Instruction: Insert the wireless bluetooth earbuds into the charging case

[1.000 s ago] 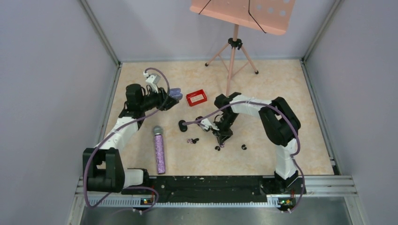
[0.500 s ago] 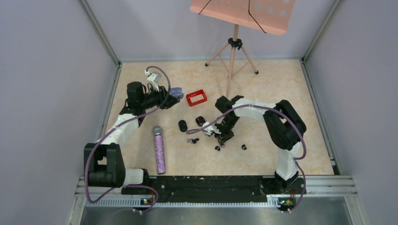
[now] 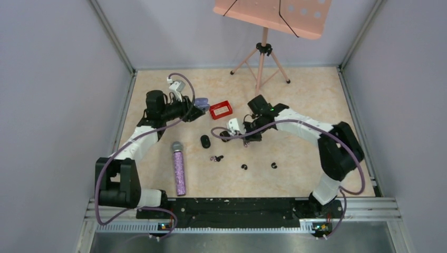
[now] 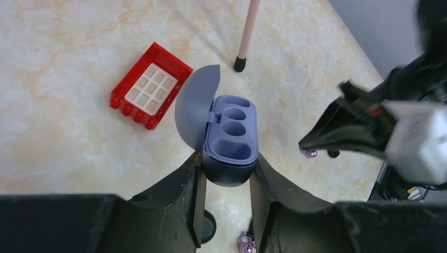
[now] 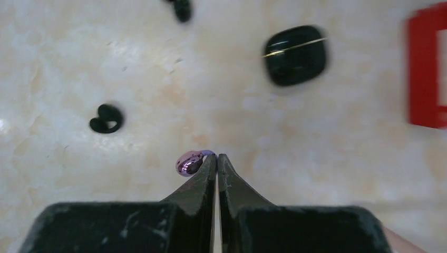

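My left gripper is shut on a blue-purple charging case, held off the floor with its lid open and its wells empty; the case also shows in the top view. My right gripper is shut on a shiny pinkish-purple earbud, which sticks out to the left of its tips. In the left wrist view, the right gripper hangs to the right of the case with that earbud under its tip. More earbuds lie on the floor: a purple and black pair and two black ones.
A red brick lies just right of the held case. Two black oval cases sit under the right gripper's reach. A glittery purple microphone lies front left. A pink music stand's tripod stands at the back.
My right gripper closed on the purple earbud, rose from the floor and swung back-left toward the held case. My left gripper shifted slightly right with the case.
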{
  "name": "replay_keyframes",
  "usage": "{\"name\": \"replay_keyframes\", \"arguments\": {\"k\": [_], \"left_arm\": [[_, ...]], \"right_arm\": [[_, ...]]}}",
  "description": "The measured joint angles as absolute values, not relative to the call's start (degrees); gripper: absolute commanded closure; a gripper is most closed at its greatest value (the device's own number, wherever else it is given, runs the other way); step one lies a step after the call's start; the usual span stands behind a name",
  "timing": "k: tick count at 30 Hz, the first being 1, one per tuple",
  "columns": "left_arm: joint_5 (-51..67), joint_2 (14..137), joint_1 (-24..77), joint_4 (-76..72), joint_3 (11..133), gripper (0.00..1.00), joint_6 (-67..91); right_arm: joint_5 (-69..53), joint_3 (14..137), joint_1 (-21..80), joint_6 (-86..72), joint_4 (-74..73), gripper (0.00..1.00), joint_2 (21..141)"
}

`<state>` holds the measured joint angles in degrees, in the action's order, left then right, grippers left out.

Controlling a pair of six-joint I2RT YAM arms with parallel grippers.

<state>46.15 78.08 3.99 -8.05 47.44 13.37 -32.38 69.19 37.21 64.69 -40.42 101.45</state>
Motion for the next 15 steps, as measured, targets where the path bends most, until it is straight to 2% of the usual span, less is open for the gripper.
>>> {"name": "replay_keyframes", "arguments": {"k": [5, 10, 15], "left_arm": [[44.8, 78.5, 8.8, -8.3, 49.4, 1.00, 12.5], [40.7, 79.4, 14.8, -8.6, 52.8, 1.00, 13.1], [37.2, 80.2, 20.1, -9.3, 56.8, 1.00, 15.0]], "right_arm": [[-28.9, 68.6, 36.5, 51.4, -26.1, 1.00, 87.2], [-21.9, 61.5, 37.7, 41.1, -5.6, 1.00, 74.0], [-15.2, 58.9, 41.2, 36.0, 8.0, 1.00, 71.4]]}}
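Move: The purple earbud in the right gripper is to meet the open charging case in the left: from the right hand the case lies about 11 cm ahead, 15 cm left and 14 cm up; from the left hand the earbud lies some 11 cm back, 16 cm right and 14 cm down. On the table, the red basket stands 5 cm ahead, 7 cm right and 18 cm below the left hand. A black case lies 4 cm ahead, 8 cm left and 4 cm below the right hand. Raise the right gripper fast, some 26 cm, drawing it about 6 cm forward and a little left towards the charging case, and swing the wrist through some 60 degrees so that the fingers come up from pointing steeply down; keep them shut on the earbud. Meanwhile bring the left gripper right to meet it, rising as it goes and tipping up slightly, with its grip on the case kept. ##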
